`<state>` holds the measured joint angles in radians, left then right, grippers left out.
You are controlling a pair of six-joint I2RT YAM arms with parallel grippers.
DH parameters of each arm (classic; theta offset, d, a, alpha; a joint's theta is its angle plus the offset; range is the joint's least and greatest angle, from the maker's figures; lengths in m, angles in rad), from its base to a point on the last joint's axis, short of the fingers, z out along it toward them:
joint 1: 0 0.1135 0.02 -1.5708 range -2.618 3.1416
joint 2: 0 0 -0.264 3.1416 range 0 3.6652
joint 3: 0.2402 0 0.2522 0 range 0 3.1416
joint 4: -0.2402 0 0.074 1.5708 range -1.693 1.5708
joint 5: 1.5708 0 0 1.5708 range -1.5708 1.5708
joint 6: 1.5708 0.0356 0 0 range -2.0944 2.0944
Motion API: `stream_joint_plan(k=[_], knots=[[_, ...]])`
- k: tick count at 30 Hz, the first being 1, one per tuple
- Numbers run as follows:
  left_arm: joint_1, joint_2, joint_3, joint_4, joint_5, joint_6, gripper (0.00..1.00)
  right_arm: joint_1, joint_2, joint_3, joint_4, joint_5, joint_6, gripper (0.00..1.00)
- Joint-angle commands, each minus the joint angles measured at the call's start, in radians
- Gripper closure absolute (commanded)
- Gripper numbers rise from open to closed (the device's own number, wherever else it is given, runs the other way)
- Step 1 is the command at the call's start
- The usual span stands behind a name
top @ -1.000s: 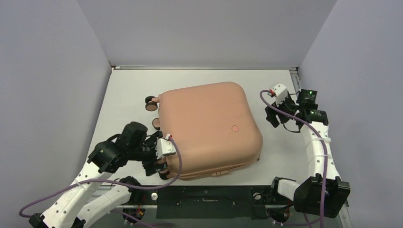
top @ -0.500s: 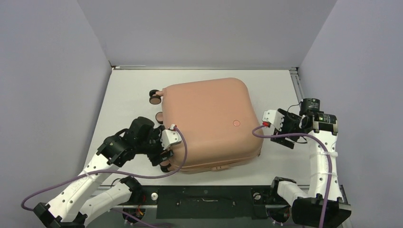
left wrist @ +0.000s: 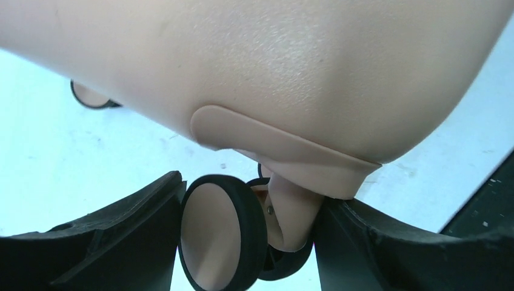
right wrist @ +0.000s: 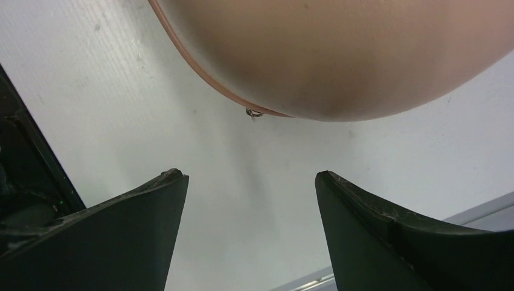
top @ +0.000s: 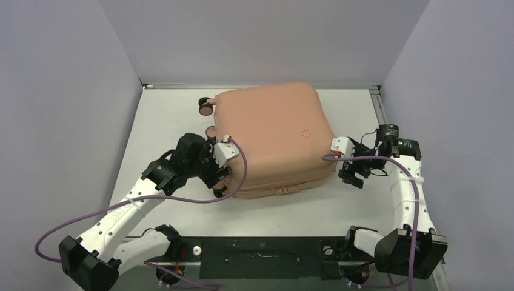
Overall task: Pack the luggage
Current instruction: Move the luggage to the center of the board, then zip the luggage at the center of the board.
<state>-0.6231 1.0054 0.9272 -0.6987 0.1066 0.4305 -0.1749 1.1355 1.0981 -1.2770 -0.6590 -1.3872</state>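
The salmon-pink luggage (top: 273, 133) lies shut on the white table, its logo dot (top: 306, 133) facing up. My left gripper (top: 219, 182) is at its near-left corner, shut on a pink-black caster wheel (left wrist: 221, 236); the wheel and its stem sit between both fingers under the shell (left wrist: 273, 73). My right gripper (top: 350, 174) stands open just off the near-right corner, apart from the shell (right wrist: 339, 54), with only bare table between its fingers (right wrist: 139, 224). A small zipper pull (right wrist: 253, 114) hangs at the seam.
Two more caster wheels (top: 206, 107) stick out on the luggage's far-left side. Grey walls close the table in at the left, back and right. A metal rail (top: 379, 109) runs along the right edge, and a black mounting strip (top: 260, 257) lies at the near edge.
The luggage has slid toward the back wall and turned. My left gripper closed on the caster wheel and travelled with it. My right gripper dropped toward the luggage's near-right corner and opened wider.
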Motion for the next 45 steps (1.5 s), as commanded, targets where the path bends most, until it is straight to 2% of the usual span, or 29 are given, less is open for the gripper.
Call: stream_joint_plan(k=[1, 3, 8, 14, 17, 20, 22, 24, 27, 31, 34, 39, 45], knots=[[0.198, 0.044, -0.004, 0.116, -0.218, -0.018, 0.97, 0.003, 0.016, -0.033, 0.16, -0.113, 0.098, 0.21], [0.243, 0.056, 0.004, 0.126, -0.167, -0.021, 0.97, 0.003, 0.001, -0.084, 0.267, -0.119, 0.176, 0.21], [0.247, 0.08, 0.002, 0.126, -0.061, -0.061, 0.97, 0.001, -0.071, -0.262, 0.505, -0.192, 0.297, 0.2], [0.247, 0.08, 0.016, 0.113, -0.044, -0.088, 0.97, -0.01, -0.135, -0.441, 0.758, -0.304, 0.461, 0.22], [0.244, 0.071, 0.027, 0.102, -0.021, -0.106, 0.97, -0.012, -0.146, -0.491, 0.878, -0.327, 0.577, 0.26], [0.231, 0.071, 0.029, 0.094, -0.013, -0.117, 0.97, -0.016, -0.159, -0.525, 0.948, -0.322, 0.616, 0.31], [0.219, 0.072, 0.025, 0.093, -0.014, -0.122, 0.97, -0.018, -0.158, -0.539, 0.979, -0.32, 0.626, 0.39], [0.205, 0.075, 0.016, 0.098, -0.019, -0.126, 0.97, -0.018, -0.143, -0.54, 0.979, -0.345, 0.615, 0.56], [0.194, 0.087, 0.008, 0.106, -0.031, -0.13, 0.97, -0.02, -0.093, -0.507, 0.88, -0.412, 0.529, 0.74], [0.19, 0.105, 0.018, 0.101, -0.045, -0.126, 0.97, -0.021, -0.019, -0.441, 0.647, -0.481, 0.302, 0.75], [0.187, 0.115, 0.026, 0.097, -0.053, -0.122, 0.97, -0.029, 0.005, -0.438, 0.58, -0.49, 0.223, 0.73], [0.176, 0.136, 0.026, 0.099, -0.059, -0.119, 0.97, -0.062, -0.028, -0.472, 0.68, -0.504, 0.299, 0.77], [0.166, 0.145, 0.027, 0.101, -0.072, -0.119, 0.97, -0.089, -0.069, -0.513, 0.883, -0.44, 0.484, 0.93]])
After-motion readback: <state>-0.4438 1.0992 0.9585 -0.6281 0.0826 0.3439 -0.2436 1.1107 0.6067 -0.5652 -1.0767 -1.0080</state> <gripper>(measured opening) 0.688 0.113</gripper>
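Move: Just left of the open right hand, about 6 cm across, level in reach and 6 cm lower, hangs the small zipper pull at the luggage's near right corner. From that hand the luggage's middle is some 10 cm ahead and 27 cm left, and its front latch is 24 cm left and 6 cm back. The left hand has the near left casters in its fingers; from it the luggage's middle is about 12 cm ahead and 20 cm right. Still gripping the near left casters, the left hand shoves them forward and left, about 5 cm each way, turning counter-clockwise, then holds nearly still, easing slightly right. The right hand sinks some 6 cm and goes left to the luggage's near right corner, levelling its fingers by about 25 degrees and closing them nearly shut on the zipper pull. ##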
